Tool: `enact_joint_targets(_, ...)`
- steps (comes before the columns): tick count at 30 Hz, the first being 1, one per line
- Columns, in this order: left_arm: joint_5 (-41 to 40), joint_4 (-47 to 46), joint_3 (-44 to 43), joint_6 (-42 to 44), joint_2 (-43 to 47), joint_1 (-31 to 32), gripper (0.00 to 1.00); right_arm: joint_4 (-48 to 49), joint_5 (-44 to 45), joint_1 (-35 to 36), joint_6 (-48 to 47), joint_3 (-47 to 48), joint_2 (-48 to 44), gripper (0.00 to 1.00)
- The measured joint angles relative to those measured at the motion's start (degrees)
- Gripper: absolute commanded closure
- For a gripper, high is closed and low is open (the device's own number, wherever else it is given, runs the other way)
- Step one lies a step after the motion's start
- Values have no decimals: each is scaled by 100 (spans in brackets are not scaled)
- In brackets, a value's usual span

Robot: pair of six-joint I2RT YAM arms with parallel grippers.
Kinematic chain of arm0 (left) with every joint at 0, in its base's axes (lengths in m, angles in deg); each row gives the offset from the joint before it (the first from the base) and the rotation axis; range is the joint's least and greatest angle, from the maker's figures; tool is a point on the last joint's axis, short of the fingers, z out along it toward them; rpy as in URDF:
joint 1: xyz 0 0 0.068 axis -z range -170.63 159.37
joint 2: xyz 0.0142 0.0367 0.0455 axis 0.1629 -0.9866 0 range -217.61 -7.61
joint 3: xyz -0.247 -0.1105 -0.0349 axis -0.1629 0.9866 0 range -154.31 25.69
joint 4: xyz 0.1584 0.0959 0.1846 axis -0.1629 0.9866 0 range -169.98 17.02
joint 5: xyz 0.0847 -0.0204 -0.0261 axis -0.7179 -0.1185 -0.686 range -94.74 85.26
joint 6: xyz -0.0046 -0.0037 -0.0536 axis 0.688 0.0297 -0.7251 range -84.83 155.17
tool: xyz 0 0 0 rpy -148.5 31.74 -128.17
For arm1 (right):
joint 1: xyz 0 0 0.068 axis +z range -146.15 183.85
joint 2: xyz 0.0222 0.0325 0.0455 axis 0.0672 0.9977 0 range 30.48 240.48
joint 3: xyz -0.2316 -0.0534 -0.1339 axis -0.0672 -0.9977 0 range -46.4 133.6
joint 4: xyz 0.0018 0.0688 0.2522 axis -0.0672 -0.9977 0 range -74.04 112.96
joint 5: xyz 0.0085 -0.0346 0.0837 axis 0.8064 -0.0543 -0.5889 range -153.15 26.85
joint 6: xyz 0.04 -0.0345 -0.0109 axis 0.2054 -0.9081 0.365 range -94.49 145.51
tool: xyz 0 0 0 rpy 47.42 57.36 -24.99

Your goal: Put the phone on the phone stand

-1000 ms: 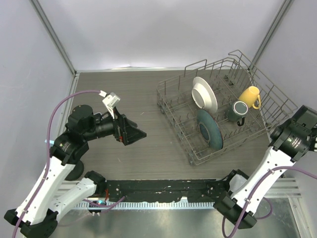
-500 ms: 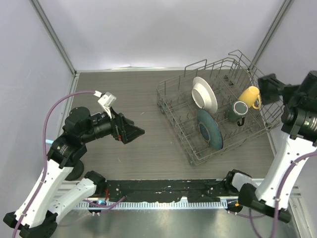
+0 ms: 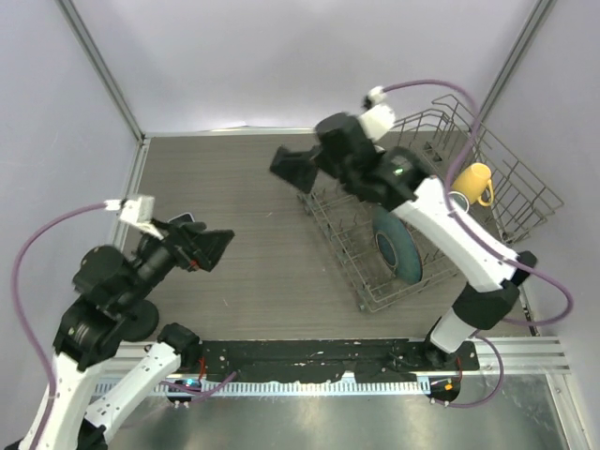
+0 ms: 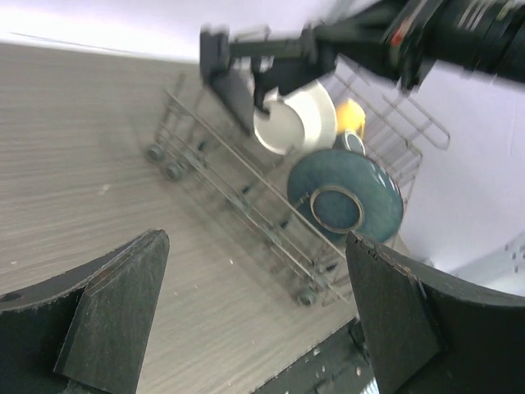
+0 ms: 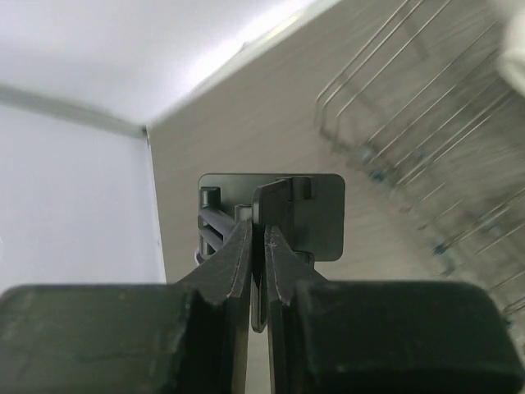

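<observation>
My right gripper [image 3: 298, 169] [image 5: 264, 226] is shut on a black hinged holder [image 5: 316, 213] with a flat rectangular plate. It carries this in the air over the table's middle back. The holder also shows in the left wrist view [image 4: 234, 70]. A black round disc [image 3: 141, 322] lies at the table's left edge, half under my left arm. It looks like the phone stand's base; its post is hidden. My left gripper [image 3: 217, 246] [image 4: 254, 238] is open and empty, raised above the left table. What looks like the phone lies on the table, partly hidden by this gripper.
A wire dish rack [image 3: 366, 300] [image 4: 246, 197] stands at the right. It holds a teal plate [image 3: 394, 246], a white plate [image 4: 295, 123] and a yellow mug [image 3: 476, 180]. The right arm reaches over the rack. Grey walls close in the table.
The right arm has swung fast from the far right to the table's middle back, carrying the black holder. The left arm has drawn back and risen towards the near left.
</observation>
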Motion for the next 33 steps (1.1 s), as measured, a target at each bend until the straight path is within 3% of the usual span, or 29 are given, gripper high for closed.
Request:
enact_joint_targets(4,-925,136,2,-127,782,0,7,236,299,955,247,-72,584,100)
enact_joint_targets(9,-1491,160,68,-251,1322,0,5,925,334,1434,1080,-1322,658,100)
enact_joint_targets(16,-1414,398,243,-247,719,0,4,1198,380,1392,2498,-2623,970,100)
enact_joint_targets(27,-1128,382,1010,-533,444,2,4,1440,466,1491,3333,-2540,1768,99)
enact_joint_targets(29,-1126,382,1106,-570,452,2,4,1449,496,1519,3414,-2476,1829,96)
enact_joint_targets(32,-1126,385,1259,-605,485,2,3,1519,586,1526,3418,-2430,1912,83)
enact_joint_targets(33,-1126,387,1314,-623,507,2,3,1539,601,1528,3399,-2428,1917,72)
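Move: The black phone stand is already in my right hand; its place, the bare table right of the phone, is some 14 cm to this hand's left, 3 cm back and about 35 cm below. The phone is roughly 33 cm left and 2 cm ahead; the blue plate in the rack about 16 cm right, 3 cm back. From my left hand the phone lies some 18 cm ahead, 12 cm left and 35 cm below. I lower the phone stand with my right hand about 25 cm, first swinging left off the rack's edge, then nearly straight down over the bare table beside the phone, tipping the fingers down some 15 degrees and slowing to a stop, grip kept. My open left hand swings left and slightly up, comes partly back, then sinks, ending about 10 cm lower. ##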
